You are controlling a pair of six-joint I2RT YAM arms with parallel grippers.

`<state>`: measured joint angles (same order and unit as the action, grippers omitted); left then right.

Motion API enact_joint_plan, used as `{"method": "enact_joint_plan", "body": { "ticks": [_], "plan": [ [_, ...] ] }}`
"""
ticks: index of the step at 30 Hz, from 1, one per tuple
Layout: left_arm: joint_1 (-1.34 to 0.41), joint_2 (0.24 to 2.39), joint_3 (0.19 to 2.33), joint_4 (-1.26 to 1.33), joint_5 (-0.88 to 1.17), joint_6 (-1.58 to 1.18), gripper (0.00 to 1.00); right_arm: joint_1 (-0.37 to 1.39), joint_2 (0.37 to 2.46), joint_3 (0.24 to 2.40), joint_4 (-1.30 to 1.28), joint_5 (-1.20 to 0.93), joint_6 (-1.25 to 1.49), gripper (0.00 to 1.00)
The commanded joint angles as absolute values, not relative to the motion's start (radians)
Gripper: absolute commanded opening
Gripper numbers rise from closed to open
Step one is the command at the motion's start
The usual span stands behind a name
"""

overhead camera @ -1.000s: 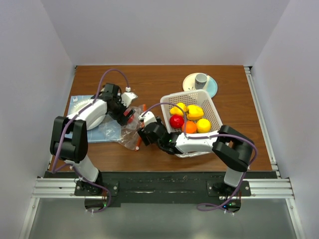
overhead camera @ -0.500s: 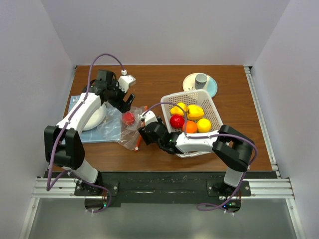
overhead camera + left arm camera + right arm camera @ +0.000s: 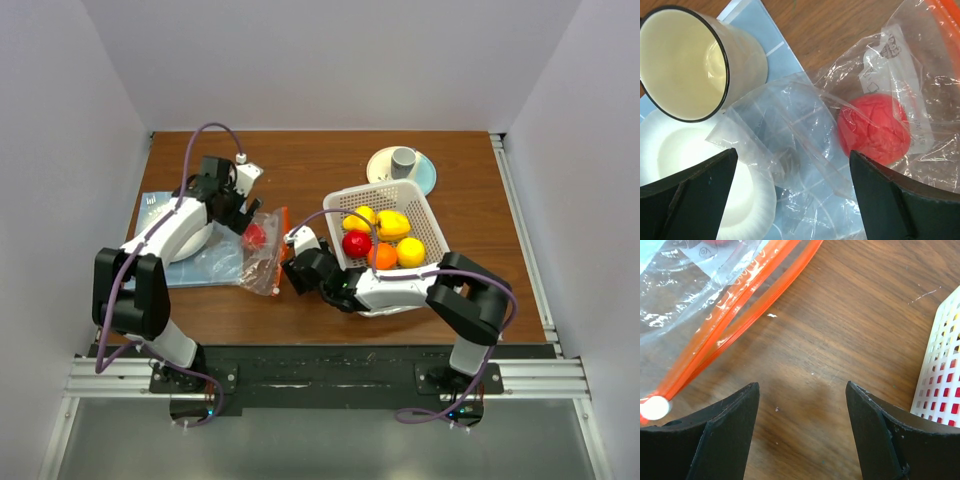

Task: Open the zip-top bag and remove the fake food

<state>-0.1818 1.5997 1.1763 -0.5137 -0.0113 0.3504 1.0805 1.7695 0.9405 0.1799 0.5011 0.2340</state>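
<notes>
The clear zip-top bag (image 3: pixel 262 258) lies crumpled on the table between my two arms, its orange-red zip strip (image 3: pixel 740 305) on the side toward the basket. One red piece of fake food (image 3: pixel 872 130) sits inside it, also visible from above (image 3: pixel 256 236). More fake food (image 3: pixel 382 236) in yellow, red and orange fills the white basket (image 3: pixel 415 195). My left gripper (image 3: pixel 792 157) hovers open just above the bag's far left side, holding nothing. Close to the wood, my right gripper (image 3: pixel 802 387) stands open beside the zip strip, with only bare table between its fingers.
A cream cup (image 3: pixel 685 65) and a white bowl (image 3: pixel 685 170) rest on a blue mat (image 3: pixel 170 268) under the left arm. A pale plate (image 3: pixel 425 175) with a small grey cup (image 3: pixel 403 160) stands behind the basket. The basket wall (image 3: pixel 940 365) is just right of my right gripper.
My left gripper has stayed open at the bag, lifted back toward the far left and settled just above it. The red food now shows more fully inside the bag. The right arm barely moved.
</notes>
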Motion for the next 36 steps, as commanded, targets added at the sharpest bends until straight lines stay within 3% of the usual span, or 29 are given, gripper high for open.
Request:
{"method": "enact_joint_plan", "body": {
  "ticks": [1, 22, 36],
  "plan": [
    [-0.202, 1.592, 1.132, -0.457, -0.074, 0.345, 1.0, 1.077, 1.706, 0.933, 0.204, 0.515, 0.252, 0.74],
    [-0.255, 1.686, 1.046, -0.388, -0.077, 0.376, 1.0, 1.063, 1.802, 1.045, 0.253, 0.517, 0.14, 0.75],
    [-0.264, 1.686, 0.925, -0.196, -0.037, 0.469, 1.0, 1.042, 1.789, 1.032, 0.261, 0.526, 0.146, 0.75]
  ]
}}
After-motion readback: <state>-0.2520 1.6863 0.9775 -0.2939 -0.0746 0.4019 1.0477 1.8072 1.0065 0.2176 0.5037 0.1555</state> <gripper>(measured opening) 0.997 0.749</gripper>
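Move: The red tomato, inside the bag, lies some 3 cm right of the left hand, about 2 cm back and 8 cm below it. The bag's orange zip runs about 7 cm to the left hand's right and 6 cm back; the cream mug stands roughly 7 cm left and 7 cm ahead, the plate 14 cm left and 3 cm back. From the right hand, the tomato lies about 7 cm left and 8 cm ahead, slightly lower. Left hand, open, sinks about 7 cm onto the bag film beside the tomato; open right hand eases forward 2.5 cm. ##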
